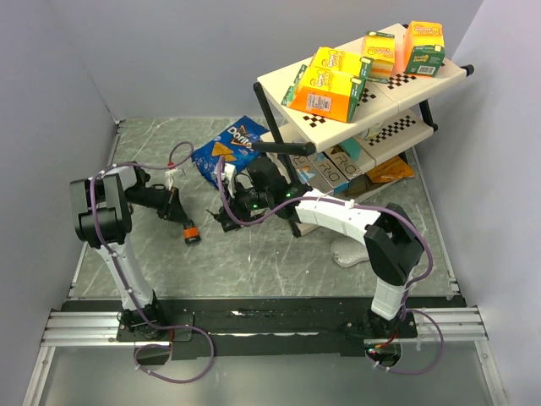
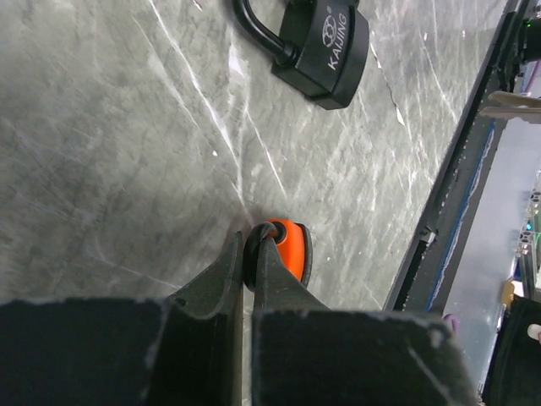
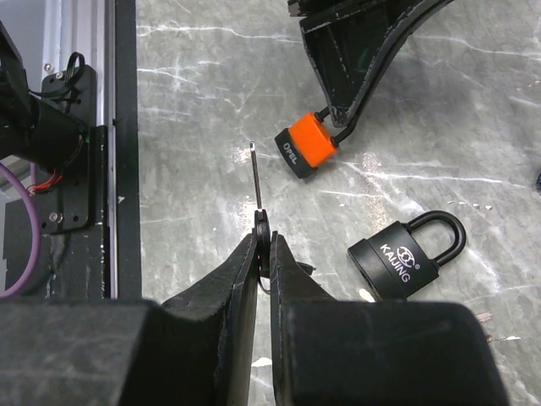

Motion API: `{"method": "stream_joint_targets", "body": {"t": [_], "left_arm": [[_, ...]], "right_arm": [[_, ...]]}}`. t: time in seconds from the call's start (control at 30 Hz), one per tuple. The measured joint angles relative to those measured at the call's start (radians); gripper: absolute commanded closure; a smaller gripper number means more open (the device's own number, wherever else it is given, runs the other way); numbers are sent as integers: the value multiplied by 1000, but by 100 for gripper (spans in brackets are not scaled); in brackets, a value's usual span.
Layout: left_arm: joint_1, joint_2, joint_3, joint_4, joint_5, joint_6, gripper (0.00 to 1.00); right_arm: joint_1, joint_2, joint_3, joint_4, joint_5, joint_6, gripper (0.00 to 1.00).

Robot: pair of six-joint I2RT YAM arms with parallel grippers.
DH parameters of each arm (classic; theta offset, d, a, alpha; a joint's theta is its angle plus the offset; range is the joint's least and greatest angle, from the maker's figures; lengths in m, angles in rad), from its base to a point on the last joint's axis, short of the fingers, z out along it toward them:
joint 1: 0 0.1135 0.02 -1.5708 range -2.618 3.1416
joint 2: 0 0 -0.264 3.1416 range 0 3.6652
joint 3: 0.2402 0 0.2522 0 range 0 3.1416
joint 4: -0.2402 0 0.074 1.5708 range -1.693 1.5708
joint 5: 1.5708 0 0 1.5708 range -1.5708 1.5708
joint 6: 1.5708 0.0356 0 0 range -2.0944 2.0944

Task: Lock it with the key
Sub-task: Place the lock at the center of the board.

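Observation:
A small orange padlock (image 2: 287,247) lies on the grey marbled table, also seen in the right wrist view (image 3: 306,145) and the top view (image 1: 191,231). My left gripper (image 2: 251,241) (image 1: 180,213) is shut on its black shackle. A black KAIJING padlock (image 3: 404,253) lies flat with its shackle closed, a little beyond the orange one (image 2: 325,46). My right gripper (image 3: 264,241) (image 1: 226,216) is shut on the head of a thin metal key (image 3: 256,179), whose blade points out past the fingertips, right of the orange padlock and apart from both locks.
A blue Doritos bag (image 1: 226,150) lies behind the grippers. A tilted white two-level rack (image 1: 372,93) with orange and yellow boxes stands at the back right. A white object (image 1: 347,251) lies by the right arm. The black front rail (image 3: 125,127) lies well in front of the key.

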Motion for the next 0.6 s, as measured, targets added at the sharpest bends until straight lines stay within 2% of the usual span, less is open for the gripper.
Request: {"method": "stream_joint_targets", "body": {"t": [0.17,0.3,0.37,0.4,0.47,0.6], "left_arm": [[-6,15,35,13,-16,-11,88],[-15,35,76,47,-47,-15,63],[-19,42,87,74,-66,-10,57],[-20,42,88,85,-76,-8,50],[-22,41,88,86,-86,-2,42],[-22,13,87,87,-106,1,39]], "right_arm": [[0,1,0,0,0,5,100],[0,8,0,0,-1,12,100],[0,20,3,1,-1,15,100],[0,26,5,0,0,16,100],[0,44,12,-1,1,23,100],[0,71,34,-22,13,47,100]]}}
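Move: Pinched by its shackle in the nearly shut left fingers, the orange lock has its body just under them, about 3 cm back, 2 cm right and 2 cm lower. From that hand, the black padlock lies roughly 13 cm right and 1 cm ahead, and the yellow lock some 15 cm left and 8 cm ahead, both about 3 cm lower. The right hand, still holding the key, has the orange lock some 10 cm left, 2 cm ahead and 12 cm below. Easing forward about 3.5 cm and slightly left, the left hand draws the orange lock along at the table top and sinks about 1 cm, rising slightly at the last. Its fingers tip some 10 degrees more steeply down and spread to over half open, letting go of the shackle. The right hand keeps the key and sinks about 2.5 cm. ##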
